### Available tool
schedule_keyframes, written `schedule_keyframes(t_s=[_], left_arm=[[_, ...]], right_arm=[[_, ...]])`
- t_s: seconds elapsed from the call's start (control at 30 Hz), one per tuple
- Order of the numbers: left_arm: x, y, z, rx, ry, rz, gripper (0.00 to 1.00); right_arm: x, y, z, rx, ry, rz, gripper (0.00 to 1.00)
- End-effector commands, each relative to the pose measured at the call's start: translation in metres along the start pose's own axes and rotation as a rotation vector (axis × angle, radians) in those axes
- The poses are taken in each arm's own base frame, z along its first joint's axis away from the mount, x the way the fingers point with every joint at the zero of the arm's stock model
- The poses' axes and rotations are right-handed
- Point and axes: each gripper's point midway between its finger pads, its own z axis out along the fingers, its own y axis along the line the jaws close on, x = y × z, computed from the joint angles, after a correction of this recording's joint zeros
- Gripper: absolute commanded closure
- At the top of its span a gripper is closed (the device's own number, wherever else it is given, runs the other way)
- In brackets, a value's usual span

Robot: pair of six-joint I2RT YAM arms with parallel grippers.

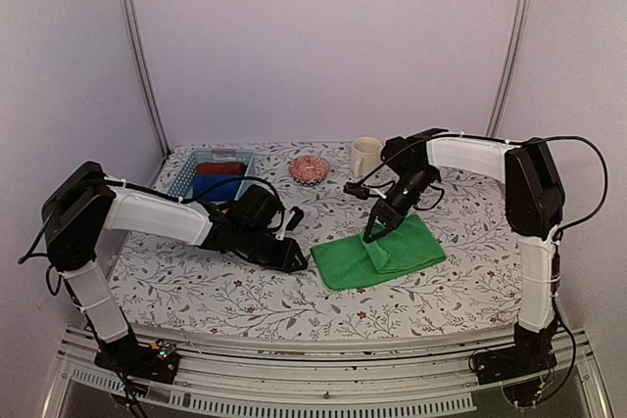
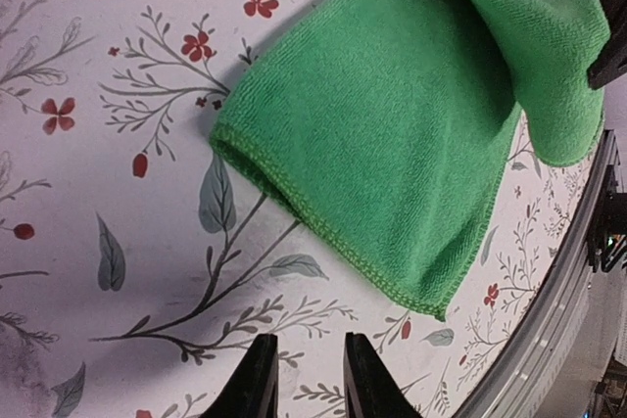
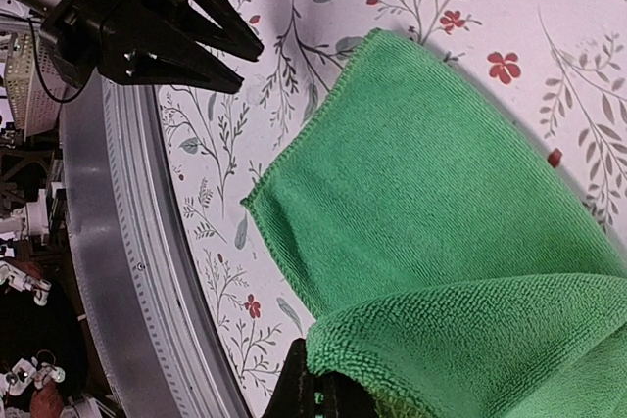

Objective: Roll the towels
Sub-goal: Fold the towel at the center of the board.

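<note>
A bright green towel [image 1: 382, 254] lies folded on the flowered tablecloth, right of centre. My right gripper [image 1: 375, 235] is shut on a fold of the towel [image 3: 441, 203], lifting it above the flat layer; its fingertips [image 3: 328, 394] are mostly buried in the cloth. My left gripper [image 1: 299, 263] rests low on the tablecloth just left of the towel's near-left corner. In the left wrist view its jaws [image 2: 306, 379] stand narrowly open with nothing between them, a short way from the towel's stitched edge [image 2: 392, 144]. The right wrist view shows the left gripper [image 3: 220, 51] apart from the towel.
A blue basket [image 1: 186, 175] holding a blue and a dark red cloth roll stands at the back left. A pink bowl [image 1: 309, 168] and a cream mug [image 1: 365, 157] stand at the back centre. The table's metal front rail [image 3: 118, 242] runs close to the towel.
</note>
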Motion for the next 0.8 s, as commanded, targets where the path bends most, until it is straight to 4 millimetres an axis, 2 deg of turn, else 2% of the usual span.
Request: schedule_keyframes(t_s=[0.0,0.23,0.53,0.77], left_arm=[[0.006,-0.01,0.005,0.057,0.001,-0.009,0.76],[0.009,-0.007,0.009,0.059,-0.001,-0.027,0.75],[0.017,-0.001,0.018,0.067,0.004,-0.052,0.76],[0.024,0.002,0.023,0.072,0.018,-0.058,0.77]], right_arm=[[-0.017,0.017,0.018,-0.07,0.007,-0.006,0.97],[-0.023,0.022,0.049,-0.101,0.063,0.013,0.97],[-0.029,0.035,0.065,-0.141,0.082,-0.002,0.97],[-0.033,0.016,0.073,-0.066,0.089,0.019,0.97]])
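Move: The right hand already holds the raised flap of the green towel; the towel's left end lies about 11 cm to its left, a centimetre or two back, some 8 cm lower. The mug stands roughly 25 cm ahead of this hand, the red bowl equally far out and about 14 cm left. From the left hand, that towel end is about 3 cm ahead, 4 cm right and 4 cm below. Right hand lowers its pinched flap, about 7 cm left and back, towards towel's left end; left hand sinks. ##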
